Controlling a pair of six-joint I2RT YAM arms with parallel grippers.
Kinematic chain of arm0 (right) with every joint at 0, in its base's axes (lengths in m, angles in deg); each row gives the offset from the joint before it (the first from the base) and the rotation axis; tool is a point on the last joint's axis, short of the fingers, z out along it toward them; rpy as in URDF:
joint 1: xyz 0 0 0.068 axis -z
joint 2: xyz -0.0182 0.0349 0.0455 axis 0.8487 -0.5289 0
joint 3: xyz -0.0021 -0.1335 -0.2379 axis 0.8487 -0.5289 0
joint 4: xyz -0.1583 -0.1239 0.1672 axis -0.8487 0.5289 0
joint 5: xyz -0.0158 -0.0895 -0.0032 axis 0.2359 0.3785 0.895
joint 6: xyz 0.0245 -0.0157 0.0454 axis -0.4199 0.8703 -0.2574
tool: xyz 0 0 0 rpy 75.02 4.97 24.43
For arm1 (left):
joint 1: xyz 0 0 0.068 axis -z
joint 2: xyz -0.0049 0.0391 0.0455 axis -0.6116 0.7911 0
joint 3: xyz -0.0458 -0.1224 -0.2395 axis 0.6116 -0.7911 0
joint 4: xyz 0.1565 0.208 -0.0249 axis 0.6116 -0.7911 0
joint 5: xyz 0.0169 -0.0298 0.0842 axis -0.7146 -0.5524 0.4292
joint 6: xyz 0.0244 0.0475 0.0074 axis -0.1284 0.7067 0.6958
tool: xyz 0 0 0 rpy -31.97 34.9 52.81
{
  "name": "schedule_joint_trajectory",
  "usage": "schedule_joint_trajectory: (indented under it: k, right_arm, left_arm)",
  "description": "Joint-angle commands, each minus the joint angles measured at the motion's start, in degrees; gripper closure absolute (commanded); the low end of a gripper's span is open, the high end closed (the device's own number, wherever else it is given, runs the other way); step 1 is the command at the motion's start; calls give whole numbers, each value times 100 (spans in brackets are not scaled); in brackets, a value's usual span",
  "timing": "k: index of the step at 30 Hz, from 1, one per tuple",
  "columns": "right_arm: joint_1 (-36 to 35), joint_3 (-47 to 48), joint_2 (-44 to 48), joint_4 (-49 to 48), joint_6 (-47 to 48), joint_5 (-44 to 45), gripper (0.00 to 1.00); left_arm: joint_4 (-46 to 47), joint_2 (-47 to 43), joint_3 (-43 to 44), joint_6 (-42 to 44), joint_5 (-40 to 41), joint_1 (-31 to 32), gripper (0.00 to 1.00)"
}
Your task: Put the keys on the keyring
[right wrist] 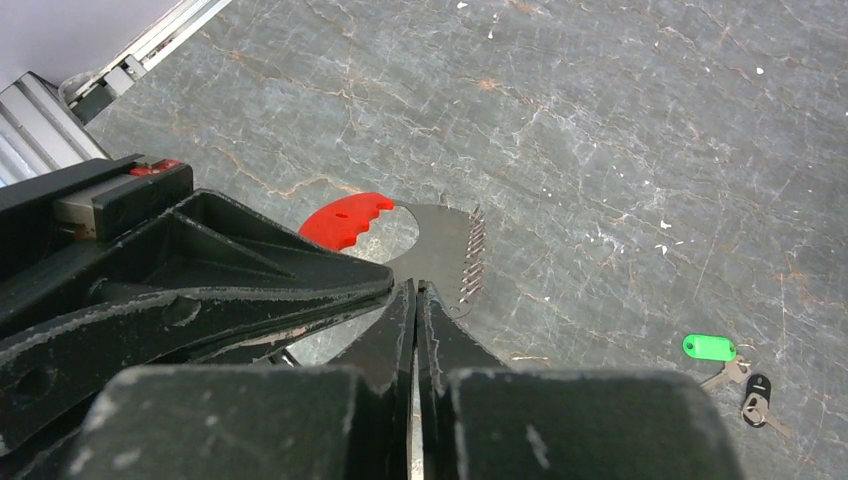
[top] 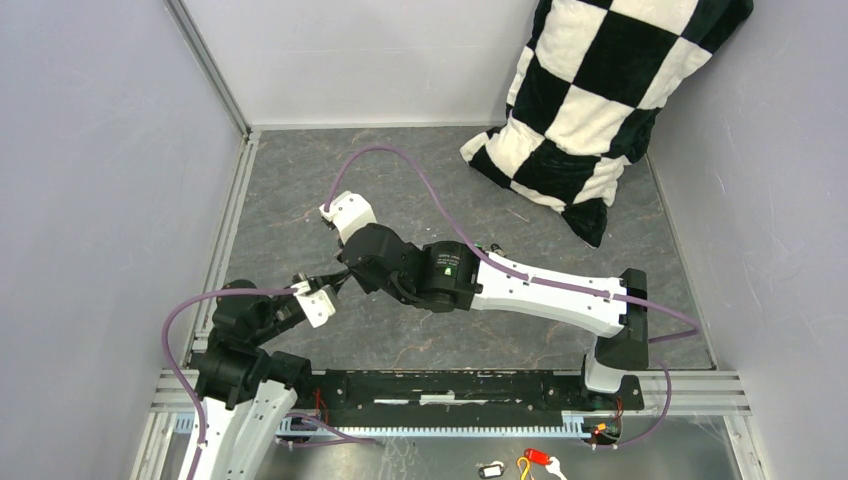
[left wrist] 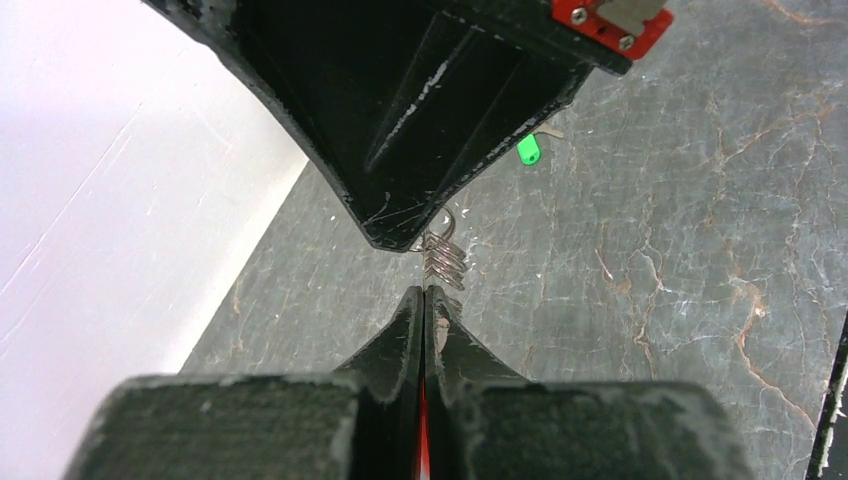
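Note:
My left gripper point(left wrist: 424, 292) is shut on the red key point(right wrist: 345, 218); a red sliver shows between its jaws. The key's flat grey metal part sticks out past the tips, and the keyring point(left wrist: 443, 258), a small coil of silvery wire loops, sits on that part's edge. The right gripper point(right wrist: 417, 290) is shut too, its tips meeting the left's at the coil; a wire loop runs into its tip. Both grippers meet at the table's left point(top: 325, 282). The green key point(right wrist: 709, 347) and the small dark key point(right wrist: 757, 388) lie together on the table to the right.
A black-and-white checkered pillow point(top: 590, 100) leans in the far right corner. A red tag with a yellow loop point(top: 537, 458) and a black-framed white tag point(top: 490, 468) lie in front of the base rail. Purple cables point(top: 420, 175) arc over the arms. A wall stands close on the left.

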State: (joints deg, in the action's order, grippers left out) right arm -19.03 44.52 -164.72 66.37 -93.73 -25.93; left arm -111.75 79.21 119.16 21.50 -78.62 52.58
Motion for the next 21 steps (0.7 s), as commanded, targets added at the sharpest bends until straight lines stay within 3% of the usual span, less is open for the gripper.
schedule_joint_trajectory:
  k: [1, 11, 18, 21]
  right_arm:
    - [36, -90, 29, 128, -91, -81, 100]
    - [70, -156, 68, -42, -82, -357, 100]
    - [376, -447, 279, -121, 21, -1305, 100]
    - [461, -660, 490, -237, 300, -1649, 100]
  left_arm:
    - [354, -84, 61, 291, 119, 16, 98]
    - [344, -112, 98, 61, -246, 16, 97]
    - [-112, -45, 440, -396, -1071, 16, 40]
    - [-301, 57, 651, -741, -1292, 16, 33]
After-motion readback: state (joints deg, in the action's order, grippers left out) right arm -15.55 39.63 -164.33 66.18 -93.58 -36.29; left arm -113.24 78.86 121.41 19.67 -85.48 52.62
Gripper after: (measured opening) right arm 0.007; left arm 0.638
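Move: The left hand already pinches the keyring's metal plate, its middle right at the fingertips, the rings just beyond them and the red handle back towards the palm. From the right fingertips the keyring's middle is about 2 cm back, 1 cm left and 2 cm below. On the table, about 25 cm below the left hand, the green-tagged key lies some 15 cm ahead and 24 cm right, with the black-tagged key some 5 cm farther right. Backing off after a short hold, the left hand opens from shut to about two-thirds wide and lets go of the keyring, then draws back some 2.5 cm while easing right and up, turning slightly clockwise. The right hand, still shut beside the rings, sinks about 4 cm, its fingers tipping down a little; no grip by it on the keyring shows. ##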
